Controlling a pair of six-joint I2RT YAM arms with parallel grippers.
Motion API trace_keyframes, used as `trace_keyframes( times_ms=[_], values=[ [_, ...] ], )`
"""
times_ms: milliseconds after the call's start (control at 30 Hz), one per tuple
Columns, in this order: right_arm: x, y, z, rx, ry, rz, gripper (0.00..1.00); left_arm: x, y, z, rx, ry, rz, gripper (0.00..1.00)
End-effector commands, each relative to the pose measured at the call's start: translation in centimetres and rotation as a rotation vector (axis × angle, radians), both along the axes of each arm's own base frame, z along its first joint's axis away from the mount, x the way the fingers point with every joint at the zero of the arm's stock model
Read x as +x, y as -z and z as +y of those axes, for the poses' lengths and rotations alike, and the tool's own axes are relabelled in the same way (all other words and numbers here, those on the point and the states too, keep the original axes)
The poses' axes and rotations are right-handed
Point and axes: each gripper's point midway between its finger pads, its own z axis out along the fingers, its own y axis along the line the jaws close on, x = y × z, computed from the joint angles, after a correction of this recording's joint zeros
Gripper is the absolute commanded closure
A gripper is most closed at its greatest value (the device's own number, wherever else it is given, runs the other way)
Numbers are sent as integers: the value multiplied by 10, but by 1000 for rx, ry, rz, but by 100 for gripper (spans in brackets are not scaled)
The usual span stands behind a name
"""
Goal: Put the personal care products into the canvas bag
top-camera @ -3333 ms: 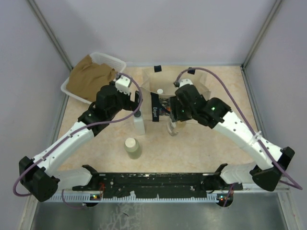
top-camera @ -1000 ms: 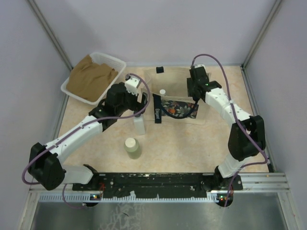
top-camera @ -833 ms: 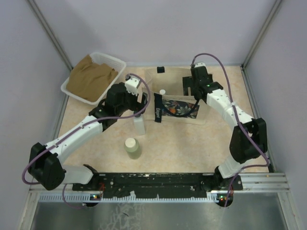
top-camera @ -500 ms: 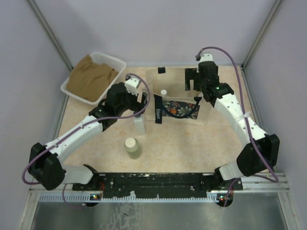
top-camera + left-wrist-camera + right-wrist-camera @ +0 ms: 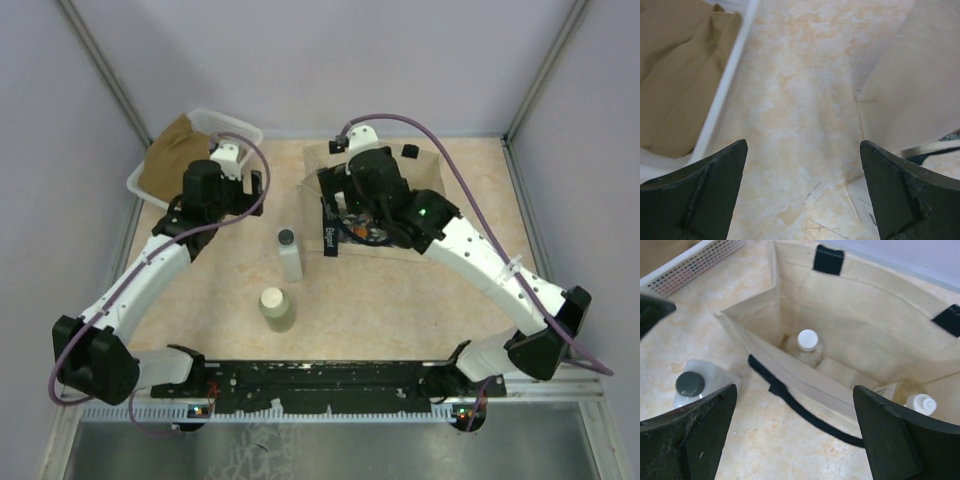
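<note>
The beige canvas bag (image 5: pixel 312 170) stands open at the back centre. In the right wrist view, inside the canvas bag (image 5: pixel 875 315), a bottle with a white cap (image 5: pixel 807 342) stands upright and a second pale-capped bottle (image 5: pixel 920 402) shows at the right. On the table in front of the bag's left corner stands the white bottle with black cap (image 5: pixel 289 255) (image 5: pixel 690 385), with the pale green bottle with cream cap (image 5: pixel 276 308) nearer to me. My right gripper (image 5: pixel 340 200) (image 5: pixel 795 440) hangs open over the bag's left front edge. My left gripper (image 5: pixel 248 188) (image 5: pixel 802 195) is open and empty between tub and bag.
A clear plastic tub (image 5: pixel 240 125) holding brown cloth (image 5: pixel 180 155) sits at the back left, its white rim (image 5: pixel 725 85) close to my left gripper. The bag's black strap with white lettering (image 5: pixel 327 228) hangs down its front. Purple cables loop over both arms.
My right gripper opened at the bag's right side, then swung left across the bag. My left arm drew back from the bag's left edge toward the tub.
</note>
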Motion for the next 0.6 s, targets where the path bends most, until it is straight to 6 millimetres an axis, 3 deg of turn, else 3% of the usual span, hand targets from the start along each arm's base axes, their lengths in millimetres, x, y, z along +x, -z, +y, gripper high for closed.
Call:
trace_keyframes(
  times_ms=[0,167,300,567],
  values=[
    [-16,8,26,37,3,32,1,5,-40,29,-82,-77,-70,1],
    [-29,48,76,14,-74,101,1,6,-41,51,-65,-148,-71,1],
    [-35,67,112,24,-126,141,1,3,-43,48,-90,-127,-75,1],
    [-33,107,151,28,-167,216,1,-2,-48,52,-92,-132,-95,1]
  ],
)
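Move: The white bottle with the black cap stands about 14 cm to the left of the right hand and 4 cm nearer the base, its middle some 23 cm below. The green bottle stands roughly 12 cm behind it and 3 cm farther left. The canvas bag's middle is about 10 cm ahead of the right hand, 5 cm to its right and 21 cm below. From the left hand, the white bottle lies some 11 cm back, 12 cm right and 14 cm below. Bring the open right gripper down and left off the canvas bag to the white bottle's cap, sinking about 13 cm and going 12 cm left while drawing back some 4 cm. Start leftward, then steepen the descent; tip the fingers about 15 degrees further down and swing them a little counter-clockwise. Clear the left hand away from the bottle, 5 cm left and then a bit up. ##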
